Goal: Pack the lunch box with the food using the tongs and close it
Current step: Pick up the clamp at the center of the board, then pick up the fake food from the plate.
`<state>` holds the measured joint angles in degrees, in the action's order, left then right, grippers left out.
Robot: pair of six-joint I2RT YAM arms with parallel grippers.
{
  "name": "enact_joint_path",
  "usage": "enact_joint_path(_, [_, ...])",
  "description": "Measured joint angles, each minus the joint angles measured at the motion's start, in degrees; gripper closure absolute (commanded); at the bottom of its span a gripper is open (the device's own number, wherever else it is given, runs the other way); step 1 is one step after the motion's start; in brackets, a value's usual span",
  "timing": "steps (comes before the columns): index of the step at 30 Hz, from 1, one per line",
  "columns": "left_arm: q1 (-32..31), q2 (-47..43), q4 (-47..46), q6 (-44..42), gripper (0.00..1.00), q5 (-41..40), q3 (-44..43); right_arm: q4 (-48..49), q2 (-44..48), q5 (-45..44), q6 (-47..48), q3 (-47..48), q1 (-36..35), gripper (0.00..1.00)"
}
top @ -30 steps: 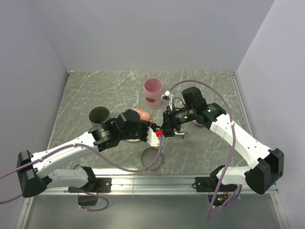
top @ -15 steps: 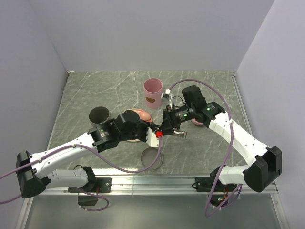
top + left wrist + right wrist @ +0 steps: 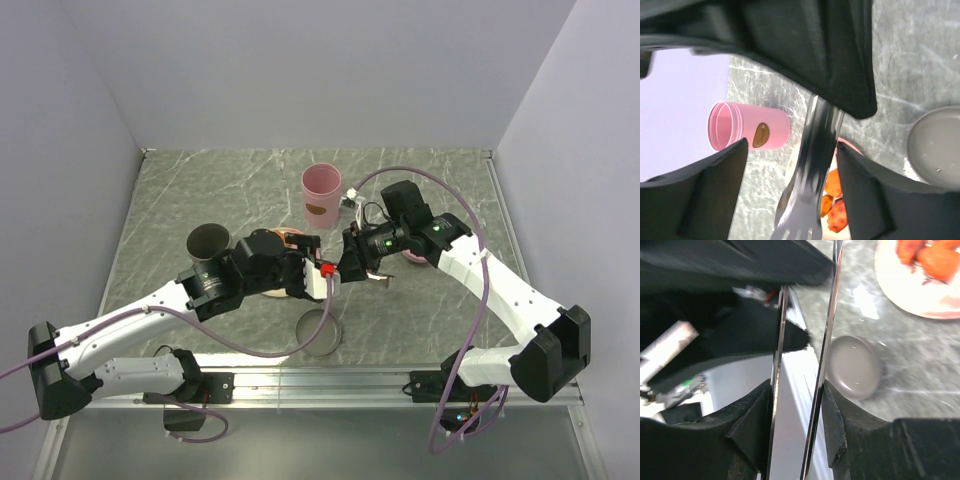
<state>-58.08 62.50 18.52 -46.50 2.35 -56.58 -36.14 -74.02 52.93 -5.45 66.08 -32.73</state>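
The silver tongs (image 3: pixel 829 315) run between my right gripper's (image 3: pixel 797 390) pads, one slim arm pressed against each, and it is still part open. In the top view the tongs (image 3: pixel 327 272) span the gap between both grippers above the table's middle. My left gripper (image 3: pixel 790 147) stands open, its fingers (image 3: pixel 715 190) wide of the tongs (image 3: pixel 812 160) and not touching them. Orange-brown food (image 3: pixel 832 200) lies on the pale pink plate (image 3: pixel 900 285) below. The dark grey lunch box (image 3: pixel 208 243) stands at the left, its grey lid (image 3: pixel 318 332) apart near the front edge.
A pink cup (image 3: pixel 322 195) stands upright behind the plate. The white cable plug on my right arm shows just right of the cup. Grey walls close in the table on three sides, and a metal rail (image 3: pixel 320 378) runs along the front.
My left gripper has opened off the tongs and risen a little. My right gripper has closed further onto the tongs' arms.
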Motion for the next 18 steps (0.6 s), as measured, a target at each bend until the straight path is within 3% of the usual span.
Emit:
enact_joint_path(7, [5.0,-4.0,0.5,9.6,0.1,4.6,-2.6,-4.2,-0.1,-7.9,5.4,2.2,3.1,0.54])
enact_joint_path(13, [15.2,-8.3,-0.3,24.3,0.01,10.2,-7.8,-6.3,-0.1,-16.5,10.9,4.2,5.1,0.53])
enact_joint_path(18, [27.0,-7.9,0.0,39.2,0.01,15.2,-13.2,-8.2,-0.1,-22.8,16.5,4.5,5.1,0.5])
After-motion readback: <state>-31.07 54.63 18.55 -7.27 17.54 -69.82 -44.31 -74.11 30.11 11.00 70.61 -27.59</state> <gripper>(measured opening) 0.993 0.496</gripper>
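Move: The clamp is already in the right fingers by about its middle, and its front part runs through the left hand's open gap; its middle is some 4 cm to the left hand's right. From the right hand, the food plate lies about 17 cm ahead, 17 cm left and 22 cm below; at table height too, the grey bowl is roughly 2 cm back, 7 cm left, and the pink dish 22 cm ahead, 22 cm right. The clamp stays gripped in the right hand, which carries it forward and to the right by nearly 10 cm, sinking slightly, while the wrist rolls and tips the clamp's tips more steeply down. The left fingers open wider and clear the clamp as that hand pulls away, up about 14 cm, left and somewhat forward, turning nearly 50 degrees to point more ahead. ##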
